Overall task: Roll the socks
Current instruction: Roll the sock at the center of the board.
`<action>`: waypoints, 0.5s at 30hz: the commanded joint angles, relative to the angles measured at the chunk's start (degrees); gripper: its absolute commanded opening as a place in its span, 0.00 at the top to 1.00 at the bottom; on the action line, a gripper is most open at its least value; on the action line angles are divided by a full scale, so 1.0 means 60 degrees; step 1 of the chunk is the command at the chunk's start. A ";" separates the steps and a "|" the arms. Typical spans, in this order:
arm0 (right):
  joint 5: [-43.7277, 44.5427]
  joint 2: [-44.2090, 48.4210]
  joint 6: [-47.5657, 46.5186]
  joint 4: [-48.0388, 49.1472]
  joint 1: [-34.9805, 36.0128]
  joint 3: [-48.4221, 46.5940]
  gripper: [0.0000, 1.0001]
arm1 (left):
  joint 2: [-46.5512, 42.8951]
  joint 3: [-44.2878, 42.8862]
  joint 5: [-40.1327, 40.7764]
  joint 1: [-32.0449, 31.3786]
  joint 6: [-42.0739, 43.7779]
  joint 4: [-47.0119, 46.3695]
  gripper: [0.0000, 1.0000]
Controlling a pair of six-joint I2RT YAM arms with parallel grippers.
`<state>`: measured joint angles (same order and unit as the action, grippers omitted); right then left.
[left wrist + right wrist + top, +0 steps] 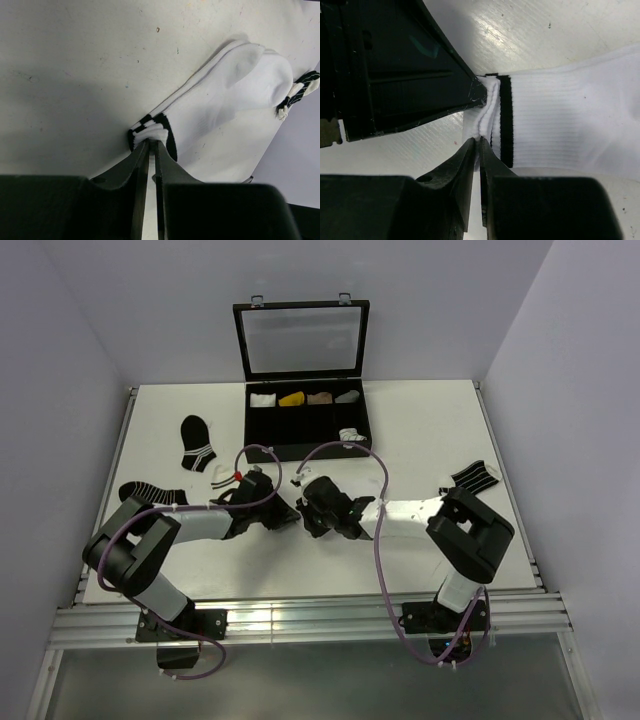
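Two white socks (225, 90) lie stacked flat on the table, their black-banded cuffs (505, 120) toward both grippers. My left gripper (152, 143) is shut on the bunched white cuff edge. Beside it, my right gripper (480, 141) is shut on the same cuff edge. In the right wrist view the left gripper's finger (420, 75) reaches in from the upper left and its tip touches the cuff. From above, the two grippers (293, 514) (310, 512) meet at the table's middle and hide most of the socks.
An open black case (251, 425) with its lid up stands at the back, with small rolled bundles in its compartments. Black socks with white stripes lie at the left (197, 445) (150, 492). A striped sock (472, 477) lies at the right.
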<state>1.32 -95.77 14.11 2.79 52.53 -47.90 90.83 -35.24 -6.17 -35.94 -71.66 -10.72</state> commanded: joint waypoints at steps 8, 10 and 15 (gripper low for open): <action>0.1448 0.0755 -0.0534 -0.0597 0.0355 -0.0074 0.74 | 0.0448 -0.0146 0.0355 -0.0015 0.0254 0.1201 0.84; 0.1581 0.0829 -0.0666 -0.0495 0.0603 -0.0044 0.72 | 0.0477 -0.0190 0.0355 -0.0015 0.0268 0.1201 0.84; 0.1859 0.0903 -0.1194 0.0077 0.1161 0.0146 0.59 | 0.0477 -0.0234 0.0355 -0.0015 0.0283 0.1260 0.83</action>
<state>9.13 -92.77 9.78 0.51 57.43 -47.77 91.64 -36.77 -6.24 -35.94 -71.64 -9.06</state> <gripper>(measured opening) 0.396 0.163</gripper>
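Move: Between the right fingers is the near corner of the white sock's rolled cuff, the cuff's middle about 2 cm ahead and 1 cm left. The sock's middle lies some 6 cm ahead and 10 cm right, about 1 cm below; the black box is centred some 25 cm straight ahead, and the cream sock about 8 cm ahead and 16 cm left. The left fingers hold the cuff's far part, its middle about 1 cm back and 1 cm right of them. Opening its fingers from nearly shut to a little under half, the right hand lets go of the near corner of the cuff, easing about half a centimetre right, then lifting some 1.5 cm and drawing back about 1 cm towards the base, wrist tilting slightly. The left hand stays in place, still pinching the cuff's far part. ##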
